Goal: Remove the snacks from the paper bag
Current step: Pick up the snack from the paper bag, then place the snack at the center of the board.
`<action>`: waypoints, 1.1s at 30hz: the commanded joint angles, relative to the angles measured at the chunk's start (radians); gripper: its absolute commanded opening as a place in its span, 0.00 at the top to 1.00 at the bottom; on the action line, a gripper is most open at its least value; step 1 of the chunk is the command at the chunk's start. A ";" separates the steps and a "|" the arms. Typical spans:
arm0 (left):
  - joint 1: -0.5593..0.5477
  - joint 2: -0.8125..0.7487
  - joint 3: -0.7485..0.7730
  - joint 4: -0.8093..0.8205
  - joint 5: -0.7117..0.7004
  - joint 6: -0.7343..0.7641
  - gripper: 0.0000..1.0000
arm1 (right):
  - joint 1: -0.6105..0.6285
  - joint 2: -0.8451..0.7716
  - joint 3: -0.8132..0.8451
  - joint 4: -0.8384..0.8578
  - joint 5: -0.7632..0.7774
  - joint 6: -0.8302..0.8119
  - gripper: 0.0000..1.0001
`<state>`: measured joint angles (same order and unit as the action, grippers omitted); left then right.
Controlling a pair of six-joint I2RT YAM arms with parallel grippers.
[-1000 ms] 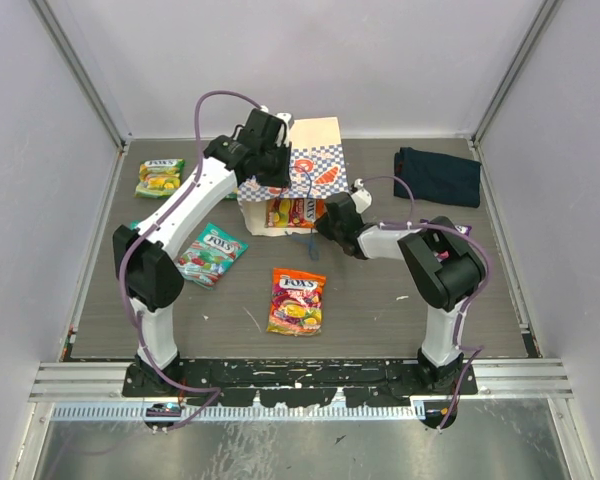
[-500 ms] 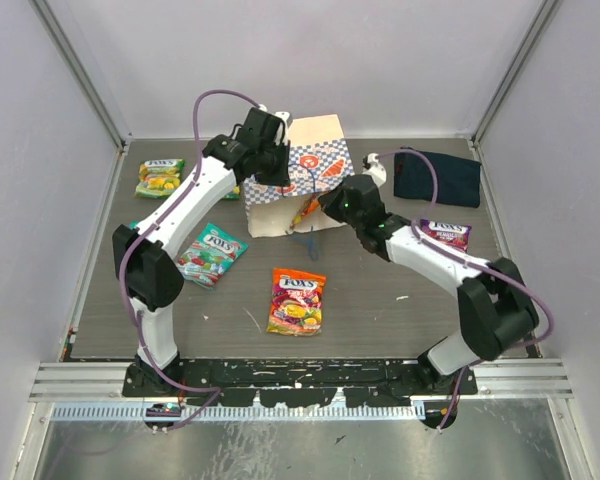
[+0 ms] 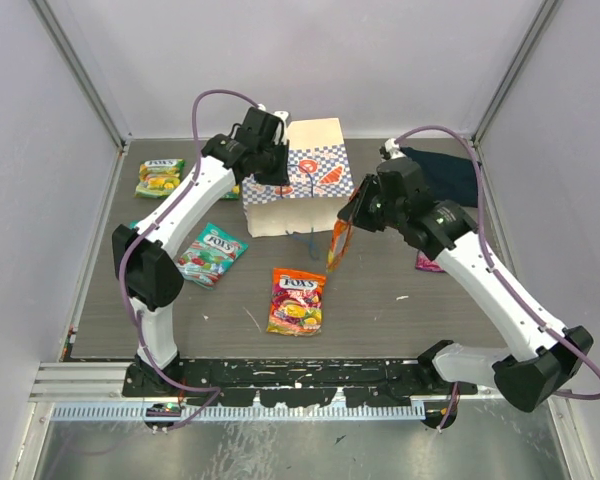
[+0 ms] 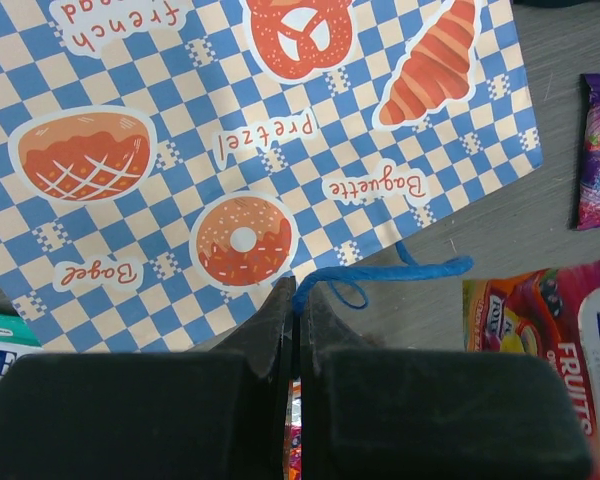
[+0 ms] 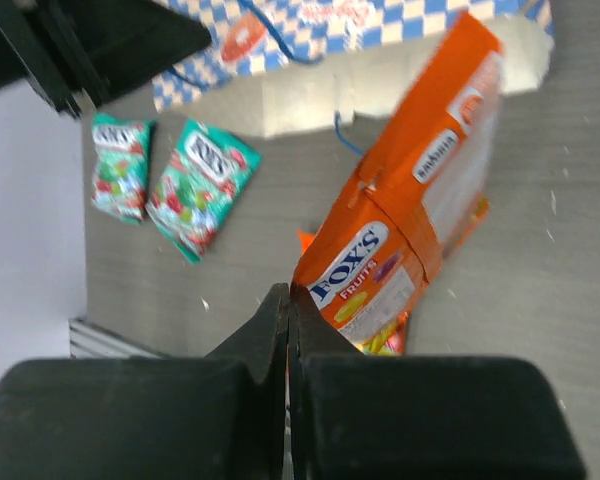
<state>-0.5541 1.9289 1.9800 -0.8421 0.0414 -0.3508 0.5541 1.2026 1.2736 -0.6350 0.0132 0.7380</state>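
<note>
The paper bag (image 3: 295,190) lies on its side at the back middle of the table, lifted by its blue cord handle (image 4: 380,275). My left gripper (image 3: 278,170) (image 4: 296,298) is shut on that cord, right above the checkered band (image 4: 280,130). To the bag's right, my right gripper (image 3: 353,218) (image 5: 291,290) is shut on the corner of an orange snack packet (image 3: 339,245) (image 5: 420,200), which hangs tilted above the table. Other snacks lie loose: a green one (image 3: 160,177), a teal one (image 3: 212,253), an orange one (image 3: 297,300) and a purple one (image 3: 427,262), half hidden by the right arm.
A dark navy folded cloth (image 3: 450,175) lies at the back right. Two teal packets (image 5: 195,185) (image 5: 120,165) lie left of the bag in the right wrist view. Grey walls close in both sides and the back.
My right arm has swung up and to the right, away from the bag's mouth, pulling the orange packet out with it. The left gripper has kept its hold and the bag still lies on its side.
</note>
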 commanded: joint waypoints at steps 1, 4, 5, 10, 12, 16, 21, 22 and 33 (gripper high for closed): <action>0.006 -0.016 0.050 0.027 0.004 0.019 1.00 | 0.002 0.022 0.159 -0.429 -0.106 -0.068 0.99; 0.007 -0.026 0.041 0.022 -0.003 0.024 1.00 | 0.002 0.037 0.232 -0.609 -0.155 -0.105 0.99; 0.007 -0.033 0.034 0.023 -0.005 0.024 1.00 | 0.002 0.045 0.256 -0.687 -0.171 -0.122 0.99; 0.005 -0.074 -0.031 0.046 -0.015 0.020 1.00 | 0.003 0.023 0.253 -0.827 -0.250 -0.117 0.99; 0.006 -0.090 -0.055 0.053 -0.021 0.018 1.00 | 0.006 -0.001 0.203 -0.827 -0.277 -0.084 0.99; 0.006 -0.116 -0.100 0.072 -0.028 0.009 1.00 | 0.007 -0.006 0.067 -0.818 -0.238 -0.094 0.99; 0.006 -0.130 -0.129 0.076 -0.027 0.003 1.00 | 0.007 0.055 -0.026 -0.678 -0.255 -0.134 0.99; 0.006 -0.135 -0.136 0.076 -0.028 0.004 1.00 | 0.007 0.071 -0.015 -0.658 -0.264 -0.138 0.99; 0.006 -0.161 -0.178 0.088 -0.039 -0.008 1.00 | -0.023 0.182 -0.068 -0.616 -0.125 -0.272 0.99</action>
<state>-0.5541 1.8202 1.8050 -0.7963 0.0120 -0.3523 0.5537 1.3727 1.2350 -1.2602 -0.2199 0.5529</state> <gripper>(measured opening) 0.010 0.034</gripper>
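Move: The right hand already holds the orange snack clear of the paper bag; the bare table it is taken to lies about 16 cm back, 6 cm right and 27 cm below. The first orange snack lies roughly 10 cm back and 10 cm left of the hand; the paper bag's middle is some 18 cm ahead and 10 cm left. From the left hand, that bare spot is about 29 cm back, 17 cm right and 22 cm down. Back towards the base, and somewhat to the right, the right hand swings the pinched snack some 17 cm away from the bag, sinking as it goes; it then comes forward 3 or 4 cm while still lowering towards the bare table beside the first orange snack. Its fingers stay shut and tip steeply down. The left hand, keeping its pinch on the bag's blue handle, eases slightly back and left. ##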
